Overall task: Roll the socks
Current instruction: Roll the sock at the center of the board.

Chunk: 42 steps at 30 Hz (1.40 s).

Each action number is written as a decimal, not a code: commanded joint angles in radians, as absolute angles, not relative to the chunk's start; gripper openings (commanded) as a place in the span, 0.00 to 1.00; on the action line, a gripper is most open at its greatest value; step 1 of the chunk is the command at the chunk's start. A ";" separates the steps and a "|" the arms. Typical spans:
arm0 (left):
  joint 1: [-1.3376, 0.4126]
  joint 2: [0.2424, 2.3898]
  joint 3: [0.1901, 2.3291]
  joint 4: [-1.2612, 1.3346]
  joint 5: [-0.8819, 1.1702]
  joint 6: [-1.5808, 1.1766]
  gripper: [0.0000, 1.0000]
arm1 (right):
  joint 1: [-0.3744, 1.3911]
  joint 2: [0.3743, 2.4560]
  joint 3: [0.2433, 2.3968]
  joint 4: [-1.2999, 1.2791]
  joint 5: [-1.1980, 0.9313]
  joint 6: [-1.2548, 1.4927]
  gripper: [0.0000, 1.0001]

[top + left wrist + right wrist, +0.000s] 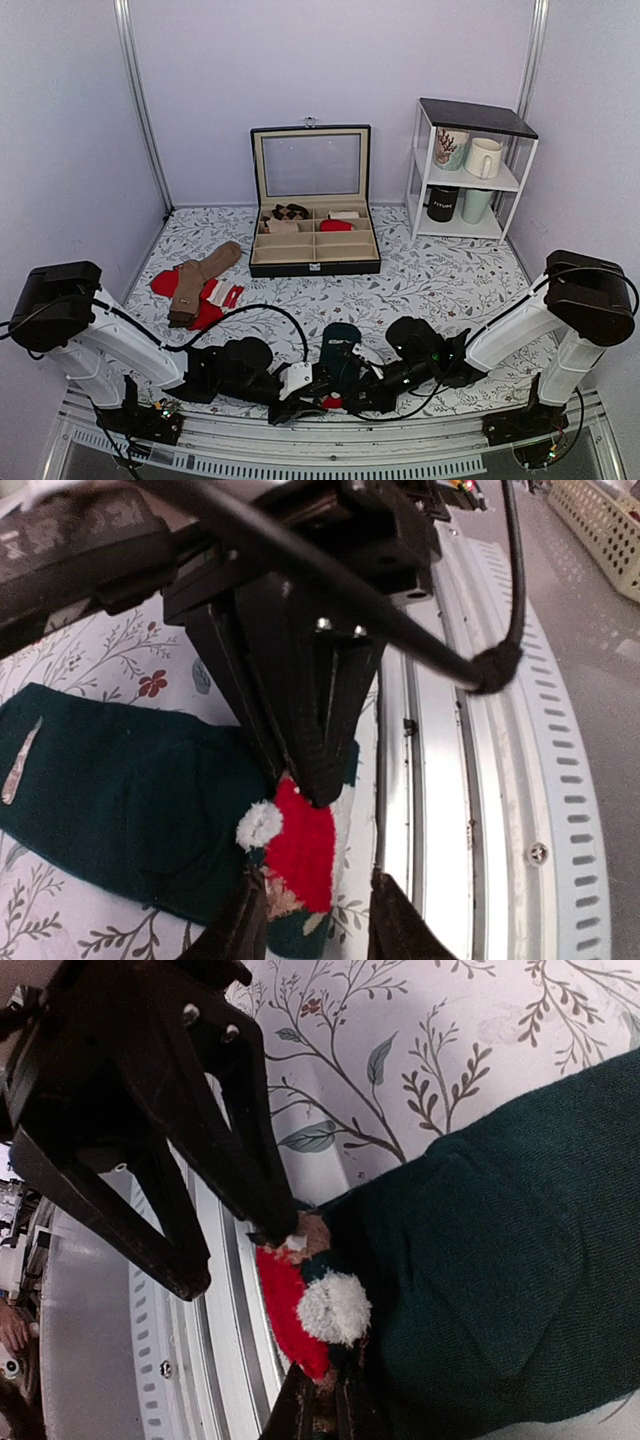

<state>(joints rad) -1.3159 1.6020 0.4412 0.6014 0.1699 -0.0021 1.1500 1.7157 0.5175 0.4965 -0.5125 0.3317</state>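
Observation:
The dark teal socks [343, 345] lie at the table's near edge, between the two arms. Their near end carries a red patch [300, 845] with a white pompom [335, 1307]. My right gripper [330, 1415] is shut on that end, its fingers pinching fabric beside the pompom. From the opposite side comes my left gripper [320, 920], which is open. Its fingers [245, 920] stand on either side of the sock's patterned end, and in the right wrist view one fingertip [280, 1222] touches the fabric. In the top view both grippers [320, 398] meet over the red patch.
A metal rail [450, 780] runs along the table's edge right beside the sock end. Tan socks [200, 280] and red socks [165, 285] lie at the left. An open black compartment box [314, 250] stands at the back centre, a white shelf with mugs [470, 170] at the back right.

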 commanded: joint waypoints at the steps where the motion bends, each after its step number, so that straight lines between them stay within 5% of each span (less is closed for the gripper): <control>1: -1.331 1.644 0.423 0.667 0.162 0.025 0.35 | 1.136 1.785 0.511 0.253 -0.590 0.353 0.04; 19: -1.335 1.747 0.416 0.712 0.163 -0.010 0.32 | 1.099 1.807 0.528 0.221 -0.640 0.342 0.04; 29: -1.353 1.800 0.407 0.716 0.136 -0.049 0.13 | 1.092 1.810 0.541 0.210 -0.684 0.345 0.05; 32: -1.354 1.810 0.412 0.702 0.145 -0.053 0.00 | 1.091 1.802 0.548 0.201 -0.682 0.342 0.07; 42: -1.324 1.813 0.446 0.576 0.191 -0.190 0.00 | 1.081 1.622 0.573 0.174 -0.379 0.271 0.32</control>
<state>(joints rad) -1.3277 1.7695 0.4450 0.7753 0.1467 -0.0986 1.0805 1.7123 0.5915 0.3023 -0.6266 0.3264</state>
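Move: The green sock's rolled end, its red-and-white patch showing, has its middle about 3 cm to the left hand's right and 3 cm below, level fore and aft; the left fingers are parted above its left end. The right hand already pinches its right end, the middle being 4 cm to that hand's left and 1 cm below. The sock's flat part centres roughly 9 cm ahead of the roll and 1 cm to its left; the board's front edge runs some 4 cm behind the roll, 2 cm below its middle. The rolled end of the green sock is passed from one pinch to the other: the left hand sinks about 2.5 cm over its left end with fingers parted, drifts about a centimetre to its right and shuts them on it. Meanwhile the right hand stays on the right end, twisting its top forward some 10 degrees, and only after the left has closed opens to about a third, edging slightly forward and up. ##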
